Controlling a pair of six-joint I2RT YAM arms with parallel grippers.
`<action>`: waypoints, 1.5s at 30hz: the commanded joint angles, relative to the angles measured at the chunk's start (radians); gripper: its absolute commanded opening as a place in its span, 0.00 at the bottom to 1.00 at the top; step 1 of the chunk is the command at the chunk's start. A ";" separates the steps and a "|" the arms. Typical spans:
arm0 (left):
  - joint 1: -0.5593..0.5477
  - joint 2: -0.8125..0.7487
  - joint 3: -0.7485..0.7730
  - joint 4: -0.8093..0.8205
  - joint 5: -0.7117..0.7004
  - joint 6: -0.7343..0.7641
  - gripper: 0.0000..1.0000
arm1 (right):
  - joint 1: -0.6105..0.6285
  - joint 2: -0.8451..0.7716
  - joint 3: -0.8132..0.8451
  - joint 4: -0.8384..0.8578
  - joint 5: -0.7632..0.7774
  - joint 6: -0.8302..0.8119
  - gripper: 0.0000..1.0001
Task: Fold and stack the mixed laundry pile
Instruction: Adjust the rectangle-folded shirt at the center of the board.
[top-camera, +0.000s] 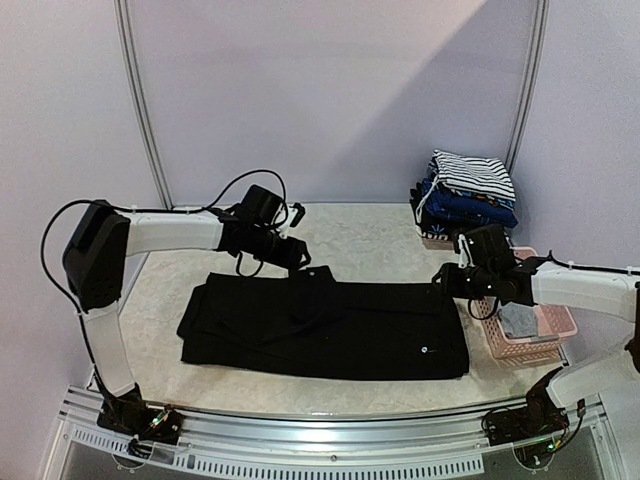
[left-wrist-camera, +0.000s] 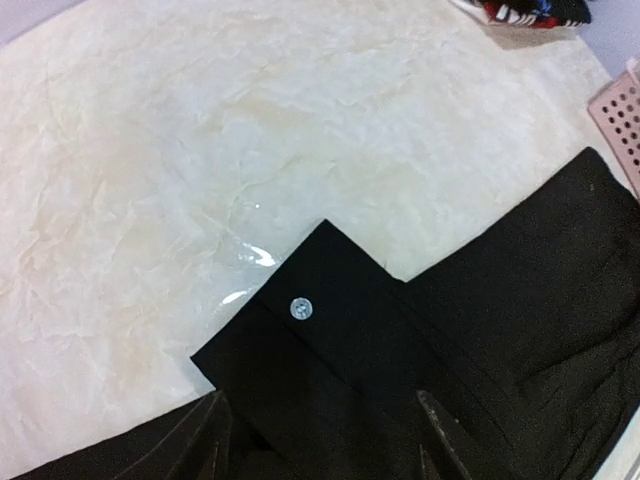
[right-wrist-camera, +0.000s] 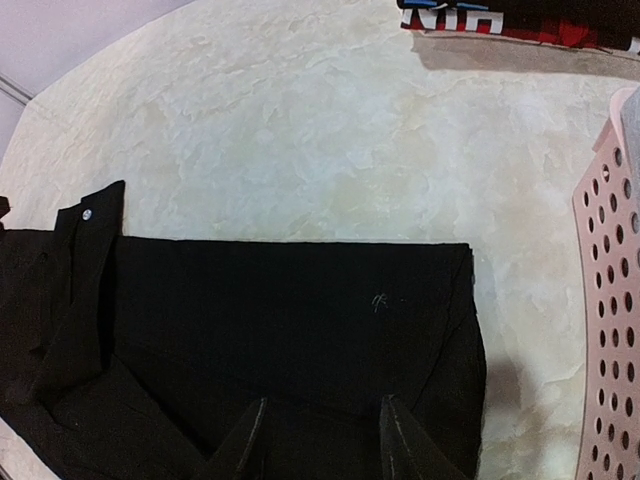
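A large black garment lies spread flat on the table, with a small white dot near its front right. A cuff with a silver button lies folded across its back edge. My left gripper hangs open just over that cuff, with nothing between its fingers. At the garment's right end my right gripper stands open, its fingers spread above the cloth. A black-and-white striped garment tops a folded stack at the back right. A grey garment lies in the basket.
A pink lattice basket stands at the right edge, also in the left wrist view and the right wrist view. Blue patterned folded clothes sit under the striped one. Pale marbled tabletop shows behind the garment.
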 joint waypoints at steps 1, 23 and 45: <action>0.008 0.093 0.075 -0.050 -0.034 -0.032 0.60 | 0.008 0.025 -0.005 0.028 -0.008 -0.016 0.37; 0.017 0.231 0.144 -0.110 -0.172 -0.095 0.65 | 0.007 0.100 0.019 0.051 -0.039 -0.025 0.37; 0.017 0.257 0.140 0.057 -0.066 -0.101 0.15 | 0.008 0.114 0.022 0.054 -0.053 -0.018 0.37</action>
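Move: The left hand hangs open above the buttoned sleeve cuff lying across the black shirt's far edge. The cuff's middle is about 3 cm ahead, 4 cm to the right and 9 cm below; the folded shirt body's middle is about 9 cm back, 5 cm right and as far below, and its far left corner 3 cm ahead, 16 cm left. From the right hand, the cuff is roughly 9 cm ahead and 23 cm left, 10 cm down. The left hand sinks some 9 cm, fast at first and then in small steps, and also works about 4 cm forward to the left end of the cuff, turning roughly 10 degrees counter-clockwise; once down near the board, its half-open fingers close most of the way at the cuff's far left corner. Meanwhile the right hand lowers about 2.5 cm and then stays above the right part of the shirt, tipping its fingers down slightly and leaving their gap unchanged. ##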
